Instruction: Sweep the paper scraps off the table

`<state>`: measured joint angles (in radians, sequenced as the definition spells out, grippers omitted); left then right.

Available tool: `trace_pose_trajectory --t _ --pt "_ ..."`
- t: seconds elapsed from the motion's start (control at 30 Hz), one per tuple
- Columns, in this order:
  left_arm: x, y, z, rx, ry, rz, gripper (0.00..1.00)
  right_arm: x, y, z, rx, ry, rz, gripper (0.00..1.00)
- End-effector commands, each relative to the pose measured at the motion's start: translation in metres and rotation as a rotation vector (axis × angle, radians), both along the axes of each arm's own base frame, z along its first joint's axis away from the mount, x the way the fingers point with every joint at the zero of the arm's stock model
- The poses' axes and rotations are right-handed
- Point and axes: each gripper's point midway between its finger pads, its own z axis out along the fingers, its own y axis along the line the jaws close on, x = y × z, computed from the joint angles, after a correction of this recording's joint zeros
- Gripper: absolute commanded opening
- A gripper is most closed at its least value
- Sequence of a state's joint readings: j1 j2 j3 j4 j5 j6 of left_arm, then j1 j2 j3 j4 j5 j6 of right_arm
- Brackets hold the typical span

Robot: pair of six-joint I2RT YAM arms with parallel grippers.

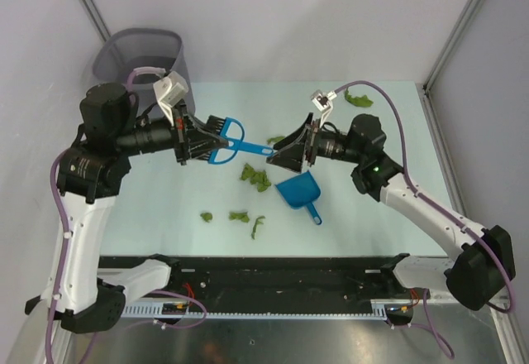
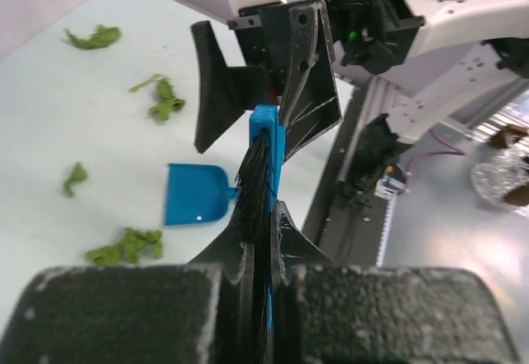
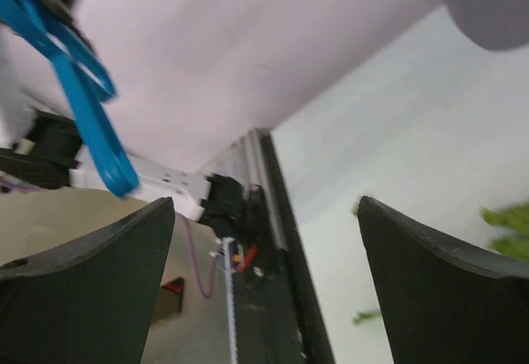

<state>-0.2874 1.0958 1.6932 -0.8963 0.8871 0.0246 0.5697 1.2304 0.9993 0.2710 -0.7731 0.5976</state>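
Observation:
My left gripper (image 1: 216, 142) is shut on the blue brush (image 1: 234, 142) at its black bristle end, and holds it above the table (image 1: 388, 132). The brush's blue handle (image 3: 83, 107) points toward my right gripper (image 1: 285, 147). That gripper stands open with nothing between its fingers, and the handle end lies just outside them. In the left wrist view the bristles (image 2: 256, 178) run between my left gripper's (image 2: 266, 215) jaws. Green paper scraps (image 1: 255, 176) lie mid-table, with more scraps (image 1: 240, 215) nearer the front and one scrap (image 1: 358, 98) at the back right.
A blue dustpan (image 1: 299, 192) lies flat on the table below my right gripper, handle toward the front edge. A grey mesh wastebasket (image 1: 145, 54) stands on the table's back left corner. A black rail (image 1: 273, 273) runs along the near edge.

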Motion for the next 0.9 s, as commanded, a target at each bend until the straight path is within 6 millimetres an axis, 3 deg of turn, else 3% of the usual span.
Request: trace_pose_trajectory --t 0.0,0.07,0.1,0.23,0.3,0.4,0.43,0.5,0.57,0.63,0.7,0.8,0.83,0.87 --pt "-0.024 -0.008 0.008 -0.102 0.125 -0.100 0.00 -0.031 0.004 0.096 0.314 -0.143 0.014 0.98" --pt "-0.026 -0.008 0.010 -0.118 0.146 -0.116 0.00 -0.033 0.009 0.105 0.362 -0.150 0.017 0.91" --pt "-0.027 -0.008 0.013 -0.124 0.136 -0.122 0.00 -0.045 0.012 0.113 0.402 -0.196 0.067 0.87" --pt "-0.032 -0.006 0.021 -0.143 0.124 -0.134 0.00 -0.069 0.022 0.114 0.454 -0.240 0.219 0.75" --pt "-0.032 -0.006 0.022 -0.146 0.122 -0.134 0.00 -0.077 0.024 0.110 0.455 -0.275 0.270 0.75" --pt "-0.030 -0.004 0.023 -0.150 0.118 -0.120 0.00 -0.087 0.020 0.109 0.458 -0.333 0.289 0.82" --pt "-0.030 -0.004 0.024 -0.153 0.119 -0.116 0.00 -0.089 0.017 0.105 0.457 -0.348 0.294 0.88" --pt "-0.031 -0.004 0.026 -0.158 0.116 -0.122 0.00 -0.094 0.005 0.114 0.477 -0.397 0.263 1.00" --pt "-0.033 -0.004 0.028 -0.161 0.109 -0.127 0.00 -0.089 -0.001 0.111 0.459 -0.388 0.212 1.00" --pt "-0.036 -0.004 0.029 -0.163 0.110 -0.136 0.00 -0.082 -0.007 0.123 0.472 -0.410 0.118 0.98" --pt "-0.036 -0.004 0.030 -0.166 0.107 -0.142 0.00 -0.072 -0.005 0.126 0.491 -0.371 0.054 0.88" --pt "-0.038 -0.004 0.031 -0.166 0.091 -0.143 0.00 -0.061 -0.003 0.130 0.536 -0.299 0.015 0.55" --pt "-0.038 -0.003 0.030 -0.165 0.090 -0.141 0.00 -0.056 0.001 0.127 0.533 -0.278 0.007 0.39" --pt "-0.039 -0.003 0.031 -0.166 0.087 -0.140 0.00 -0.055 0.004 0.124 0.531 -0.269 0.002 0.38"
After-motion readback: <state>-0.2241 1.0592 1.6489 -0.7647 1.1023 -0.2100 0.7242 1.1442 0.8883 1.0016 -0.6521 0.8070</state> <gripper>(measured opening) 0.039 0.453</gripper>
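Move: The free end of the brush handle sits roughly 4 cm to the right hand's left, 3 cm back and 8 cm higher. Almost straight under that hand, about 30 cm down, the dustpan lies some 3 cm to its right; the twin scraps lie about 8 cm to its left and 3 cm farther out, at table level too. From the left hand, which holds the brush by its bristles, the handle end is about 12 cm right, 3 ahead and 3 lower. The open right hand comes to the free end of the brush handle and begins closing around it, after rising about 12 cm and drawing back 8; it swings left a few centimetres and back again, tilting its fingertips up some 30 degrees. The left hand keeps its pinch on the bristles, easing back and up a little while the handle side tips up. ##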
